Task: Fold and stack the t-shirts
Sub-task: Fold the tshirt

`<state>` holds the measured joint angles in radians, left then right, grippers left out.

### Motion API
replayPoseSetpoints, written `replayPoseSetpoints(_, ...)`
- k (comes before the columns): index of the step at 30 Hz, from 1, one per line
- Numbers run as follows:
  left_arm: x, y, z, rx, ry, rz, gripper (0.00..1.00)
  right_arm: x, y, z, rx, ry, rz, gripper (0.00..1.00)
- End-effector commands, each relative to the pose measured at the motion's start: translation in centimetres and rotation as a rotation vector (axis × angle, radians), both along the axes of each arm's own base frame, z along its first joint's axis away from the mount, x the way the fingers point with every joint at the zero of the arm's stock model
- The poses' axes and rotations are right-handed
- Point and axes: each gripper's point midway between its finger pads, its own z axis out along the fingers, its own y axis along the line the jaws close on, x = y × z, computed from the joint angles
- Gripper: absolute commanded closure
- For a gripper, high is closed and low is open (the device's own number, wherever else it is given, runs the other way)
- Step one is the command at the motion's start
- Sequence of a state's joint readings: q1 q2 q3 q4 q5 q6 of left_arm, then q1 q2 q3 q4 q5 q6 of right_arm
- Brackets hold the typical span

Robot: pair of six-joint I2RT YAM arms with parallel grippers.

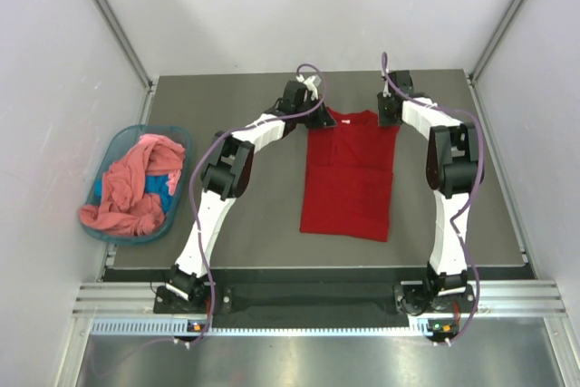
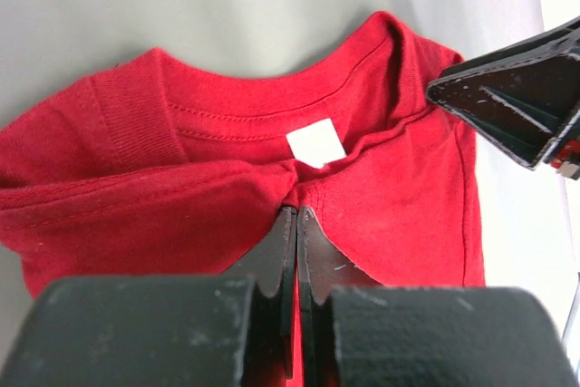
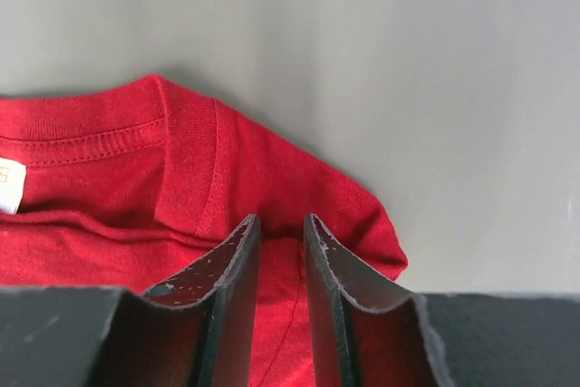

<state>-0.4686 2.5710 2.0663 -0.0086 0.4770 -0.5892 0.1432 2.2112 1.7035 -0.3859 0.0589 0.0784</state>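
Observation:
A deep red t-shirt [image 1: 349,183] lies lengthwise in the middle of the table, sides folded in, collar at the far end. My left gripper [image 1: 319,117] is at its far left corner. In the left wrist view, that gripper [image 2: 297,210] is shut on a pucker of the red shirt [image 2: 181,188] just below the white neck label [image 2: 315,144]. My right gripper [image 1: 388,115] is at the far right corner. Its jaws [image 3: 281,224] stand a narrow gap apart, closing on a ridge of the shirt's shoulder [image 3: 109,178]. A salmon-pink t-shirt [image 1: 131,188] lies crumpled in the basket.
The teal plastic basket [image 1: 181,138] stands at the table's left edge, with blue cloth [image 1: 159,186] under the pink shirt. White walls close in on both sides and at the back. My right gripper's fingers [image 2: 507,97] show at the right of the left wrist view.

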Motion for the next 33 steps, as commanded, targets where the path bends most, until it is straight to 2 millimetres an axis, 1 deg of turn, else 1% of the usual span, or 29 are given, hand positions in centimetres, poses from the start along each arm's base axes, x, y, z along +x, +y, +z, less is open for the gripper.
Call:
replayPoseSetpoints(1, 1.5, 0.0, 1.8, -0.04, -0.056, 0.012, 1.0, 1.0, 0.6, 1.2, -0.01, -0.017, 0.003, 0.74)
replayPoseSetpoints(4, 1.5, -0.1, 1.7, -0.043, -0.053, 0.01, 1.0, 1.0, 0.5, 0.8, -0.011, 0.0, -0.008, 0.75)
replayPoseSetpoints(6, 1.5, 0.0, 1.7, -0.042, -0.054, 0.01, 1.0, 0.8, 0.5, 0.9, -0.01, -0.002, -0.01, 0.8)
replayPoseSetpoints(7, 1.5, 0.0, 1.7, -0.043, -0.053, 0.01, 1.0, 0.9, 0.5, 1.0, -0.006, -0.007, -0.014, 0.83)
replayPoseSetpoints(8, 1.4, 0.0, 1.7, -0.042, -0.052, 0.01, 1.0, 1.2, 0.6, 1.4, -0.005, -0.029, -0.014, 0.9)
replayPoseSetpoints(10, 1.4, 0.0, 1.8, -0.042, -0.052, 0.01, 1.0, 1.3, 0.5, 2.0, -0.004, -0.047, -0.015, 0.97)
replayPoseSetpoints(11, 1.4, 0.0, 1.6, -0.039, -0.047, 0.014, 1.0, 1.5, 0.3, 2.6, -0.008, -0.063, -0.021, 1.0)
replayPoseSetpoints(14, 1.5, 0.2, 1.5, -0.033, -0.041, 0.028, 1.0, 2.0, 0.2, 3.7, -0.01, -0.092, -0.031, 1.0)
replayPoseSetpoints(15, 1.5, 0.2, 1.4, -0.029, -0.036, 0.033, 1.0, 2.3, 0.2, 4.4, -0.006, -0.116, -0.035, 1.0)
replayPoseSetpoints(18, 1.7, 0.5, 1.0, -0.015, -0.029, 0.054, 1.0, 2.8, 0.2, 5.4, -0.001, -0.147, -0.044, 1.0)
replayPoseSetpoints(22, 2.0, 0.7, 1.2, -0.01, -0.034, 0.069, 1.0, 3.4, 0.4, 5.6, 0.013, -0.169, -0.048, 1.0)
replayPoseSetpoints(26, 2.1, 0.9, 1.6, -0.004, -0.043, 0.079, 1.0, 3.4, 0.8, 4.7, 0.033, -0.161, -0.045, 1.0)
replayPoseSetpoints(30, 2.2, 1.0, 1.9, 0.0, -0.052, 0.084, 1.0, 3.5, 1.1, 4.5, 0.051, -0.169, -0.043, 1.0)
replayPoseSetpoints(32, 2.2, 1.0, 2.0, 0.0, -0.054, 0.086, 1.0, 3.6, 1.1, 5.1, 0.056, -0.18, -0.046, 1.0)
replayPoseSetpoints(33, 2.2, 1.0, 2.0, 0.001, -0.055, 0.086, 0.98, 3.5, 1.1, 5.4, 0.057, -0.178, -0.047, 1.0)
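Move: My right fingertips, parted slightly, are at the t-shirt's right shoulder, at most 1 cm above it. The shoulder corner is about 4 cm to their right and 1 cm back, and the white collar tag some 11 cm to their left and 1 cm farther out. From my left fingertips, already shut on the left shoulder, that right-shoulder spot lies roughly 14 cm to the right, level; the tag is 3 cm right and 1 cm ahead. I close my right fingers fully over the t-shirt's right shoulder, hardly shifting, then carry them shut about 2 cm forward towards its far edge and 1 cm up, tipping slightly upward; whether cloth is between them can't be seen. My left hand keeps its shut fingers on the left shoulder, sinking about 1 cm to pin it down. ##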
